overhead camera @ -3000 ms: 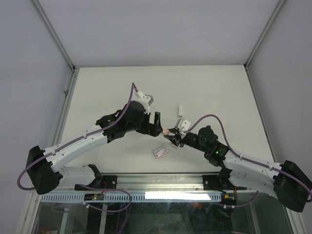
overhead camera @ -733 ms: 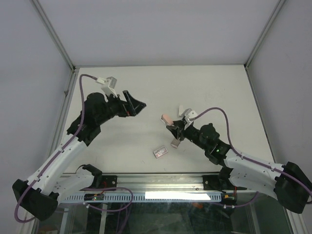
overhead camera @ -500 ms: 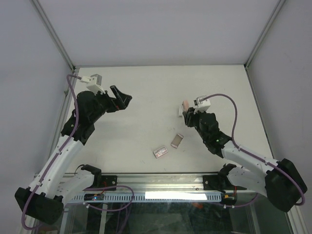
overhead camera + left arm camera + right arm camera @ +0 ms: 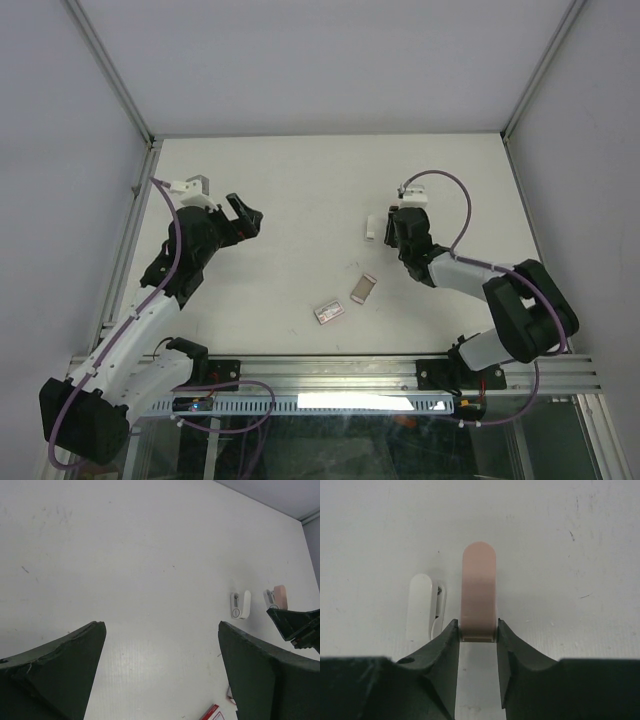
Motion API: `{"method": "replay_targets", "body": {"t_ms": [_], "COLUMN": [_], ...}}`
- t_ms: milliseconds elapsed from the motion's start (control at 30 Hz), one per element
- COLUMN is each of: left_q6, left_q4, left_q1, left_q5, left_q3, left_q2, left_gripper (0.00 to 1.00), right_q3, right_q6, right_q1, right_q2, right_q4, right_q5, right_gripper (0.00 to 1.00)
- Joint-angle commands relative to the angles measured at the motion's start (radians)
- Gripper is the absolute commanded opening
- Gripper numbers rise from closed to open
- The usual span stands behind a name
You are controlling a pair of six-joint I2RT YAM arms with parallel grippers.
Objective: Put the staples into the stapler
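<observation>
My right gripper (image 4: pixel 477 630) is shut on the near end of the pale pink stapler (image 4: pixel 479 592), which is low over the table at the back right. In the top view the right gripper (image 4: pixel 388 228) hides the pink part. A small white piece with a metal clip (image 4: pixel 422 607) lies just left of the stapler and shows in the top view (image 4: pixel 371 227) and the left wrist view (image 4: pixel 240 604). The pink stapler also shows in the left wrist view (image 4: pixel 279 595). My left gripper (image 4: pixel 241 217) is open and empty at the left (image 4: pixel 161 625). The staples are not in view.
A grey-brown rectangular sleeve (image 4: pixel 363 288) and a flat red-and-white box (image 4: pixel 328 312) lie on the white table (image 4: pixel 300 180) near its front middle. A corner of the box shows in the left wrist view (image 4: pixel 212 713). Metal frame rails border the table.
Both grippers have parted from the middle. The left arm has swung away to the left and is open. The right gripper has carried the pink stapler back right, beside the white piece.
</observation>
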Motion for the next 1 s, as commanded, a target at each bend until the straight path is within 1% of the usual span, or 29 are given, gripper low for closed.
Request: {"method": "replay_targets", "body": {"t_ms": [0,133,367,433,467,500,567,600,667,733,767,800,900,967], "left_q6": [-0.001,-0.002,0.014,0.017,0.018,0.020,0.025,0.028,0.036,0.031,0.030,0.031,0.040,0.040], "left_q4": [0.115,0.132,0.155,0.161,0.166,0.171,0.191,0.206,0.237,0.263,0.273,0.284,0.334,0.376], "left_q1": [0.013,0.014,0.016,0.016,0.017,0.018,0.024,0.026,0.036,0.059,0.074,0.093,0.165,0.253], "left_q5": [-0.075,-0.097,-0.135,-0.145,-0.149,-0.153,-0.156,-0.156,-0.149,-0.132,-0.119,-0.110,-0.089,-0.041], "left_q3": [-0.022,-0.039,-0.062,-0.067,-0.071,-0.075,-0.088,-0.096,-0.116,-0.135,-0.141,-0.151,-0.177,-0.197], "left_q2": [-0.009,-0.003,0.005,0.013,0.018,0.023,0.030,0.035,0.046,0.064,0.074,0.084,0.096,0.105], "left_gripper": [0.99,0.99,0.99,0.99,0.99,0.99,0.99,0.99,0.99,0.99,0.99,0.99,0.99,0.99], "right_q3": [0.064,0.076,0.093,0.103,0.111,0.110,0.097,0.089,0.075,0.062,0.056,0.050,0.034,0.024], "right_q6": [0.024,0.025,0.025,0.054,0.077,0.085,0.092,0.095,0.098,0.097,0.095,0.092,0.083,0.068], "right_q1": [-0.003,-0.001,0.003,0.001,-0.001,-0.001,0.000,-0.002,-0.001,-0.002,-0.003,-0.005,-0.017,-0.042], "right_q2": [0.065,0.123,0.185,0.192,0.193,0.191,0.177,0.168,0.147,0.123,0.112,0.096,0.027,-0.040], "right_q4": [0.101,0.122,0.113,0.079,0.058,0.049,0.060,0.067,0.076,0.079,0.079,0.073,0.049,0.030], "right_q5": [-0.002,-0.038,-0.038,-0.095,-0.094,-0.095,-0.110,-0.116,-0.117,-0.116,-0.118,-0.121,-0.139,-0.163], "right_gripper": [0.00,0.00,0.00,0.01,0.15,0.26,0.45,0.52,0.62,0.68,0.79,0.85,0.89,0.90]}}
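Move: The pink stapler, already in the right hand's fingers, goes to a bare spot about 3 cm left, 2 cm ahead and 6 cm below that hand. The white stapler stands about 5 cm left and 4 cm ahead of the hand, equally low; on the table behind lie the brown packet, 11 cm back and 7 left, and the staple box, 16 back and 14 left. From the idle left hand the spot is some 31 cm right, 7 ahead, 18 below. The pink stapler is lowered about 5 cm by the right hand, drifting 2 to 3 cm left towards the white one as the fingers tip slightly further down; the fingers then open wide and let go, and the hand lifts some 2.5 cm off it. Meanwhile the empty left hand, still open, moves about 6 cm left and 6 down, easing slightly forward and turning counter-clockwise. ##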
